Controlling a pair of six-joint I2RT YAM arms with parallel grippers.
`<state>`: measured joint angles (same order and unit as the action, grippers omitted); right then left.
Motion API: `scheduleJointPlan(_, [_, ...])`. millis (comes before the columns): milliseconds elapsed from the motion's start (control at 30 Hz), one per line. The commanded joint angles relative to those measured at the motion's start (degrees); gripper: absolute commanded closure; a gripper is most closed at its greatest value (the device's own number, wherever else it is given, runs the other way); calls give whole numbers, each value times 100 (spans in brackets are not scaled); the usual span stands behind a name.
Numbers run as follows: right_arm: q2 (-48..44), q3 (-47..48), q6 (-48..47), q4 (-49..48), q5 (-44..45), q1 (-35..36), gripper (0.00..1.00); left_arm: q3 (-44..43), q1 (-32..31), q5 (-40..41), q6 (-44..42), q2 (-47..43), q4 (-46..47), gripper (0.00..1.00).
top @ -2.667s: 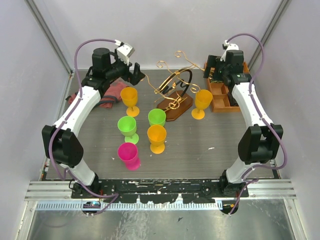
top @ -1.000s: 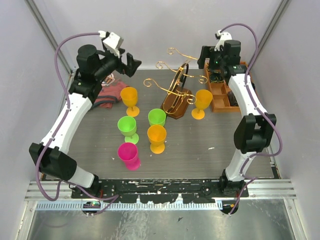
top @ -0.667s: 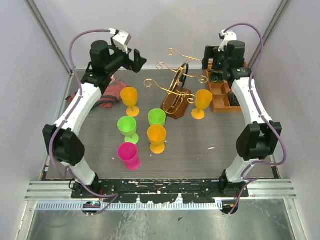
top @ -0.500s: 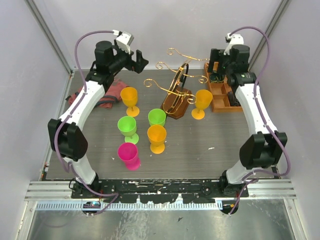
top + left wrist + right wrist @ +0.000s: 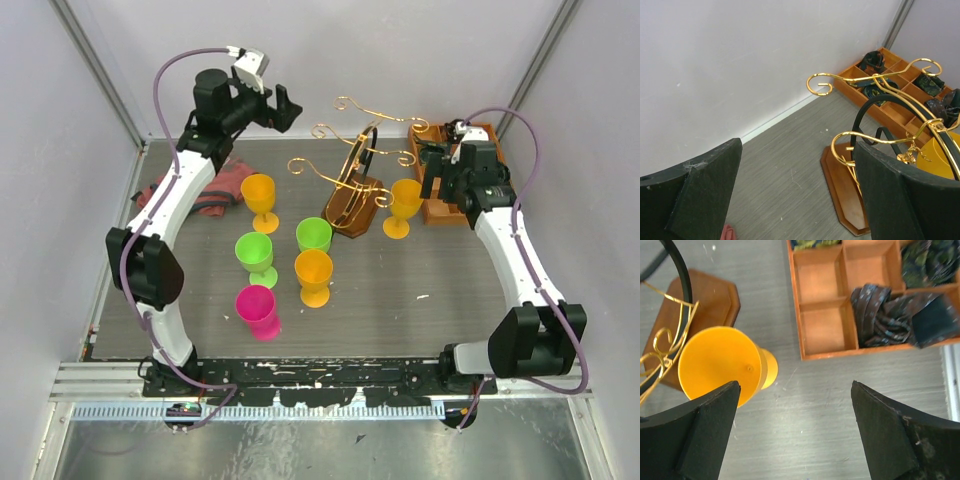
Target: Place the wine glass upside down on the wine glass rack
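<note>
The wine glass rack [image 5: 350, 190], gold wire on a dark wooden base, stands at the back centre; its base [image 5: 850, 190] and curled arms show in the left wrist view. Several plastic wine glasses stand upright on the table. An orange one [image 5: 405, 205] [image 5: 720, 362] is right beside the rack's base [image 5: 705, 300]. My left gripper [image 5: 285, 108] [image 5: 797, 195] hangs open in the air behind and left of the rack, holding nothing. My right gripper [image 5: 435, 172] [image 5: 795, 435] is open and empty above the table, between that orange glass and the tray.
An orange-brown compartment tray [image 5: 440, 205] [image 5: 796, 305] with dark rolled cloths lies at the back right. A red cloth [image 5: 215, 190] lies at the back left. Another orange glass [image 5: 260, 195], two green ones [image 5: 253, 255] [image 5: 313, 235], an orange one [image 5: 313, 272] and a pink one [image 5: 258, 310] fill the middle.
My left gripper has risen and moved back, away from the rack. My right arm has come down and forward to beside the orange glass. The rack stands turned differently than in the earliest frame.
</note>
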<state>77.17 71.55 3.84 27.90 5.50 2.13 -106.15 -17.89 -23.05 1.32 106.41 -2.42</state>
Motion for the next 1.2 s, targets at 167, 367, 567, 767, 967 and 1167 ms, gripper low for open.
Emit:
scheduleJointPlan(167, [259,-180,378,-275,-458,7,4,-27,-1,-56,65,37,39,1])
scheduleJointPlan(367, [680,-83,475,-373,-605,7,13,123,4,21,-30,-35,31,1])
scheduleJointPlan(567, [903,-112,470,-374,-649,2,47,132,-2,72,-88,-57,0,1])
scheduleJointPlan(767, [812,95,299,-166,-300,7,84,15,4,94,-72,-62,-111,0])
scheduleJointPlan(967, [591,742,-41,699,347,7,99,-264,-3,138,-6,-157,-343,0])
scheduleJointPlan(1167, [127,1787,-394,1638,1621,7,99,43,1,776,454,-703,166,2])
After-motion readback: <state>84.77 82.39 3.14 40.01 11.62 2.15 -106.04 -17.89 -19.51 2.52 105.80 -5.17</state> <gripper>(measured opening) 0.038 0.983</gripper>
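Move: The orange wine glass I want next stands upright just left of my right hand: its middle is some 6 cm to the left, only about 2 cm ahead and roughly 14 cm below. The rack's wooden base lies about 8 cm ahead and 17 cm left, and the wooden tray about 16 cm ahead and 7 cm right, both some 21 cm down. From my left hand that glass is about 25 cm to the right, 6 cm back and 28 cm below. I sink my open right hand some 8 cm, easing a little left and tipping the fingers about 10 degrees further down, so they straddle the near right-hand wall of the orange wine glass. There I close them, pinching the rim with the left finger inside the bowl, then lift about 7 cm while drawing right, away from the rack, my hand's left side dipping. ##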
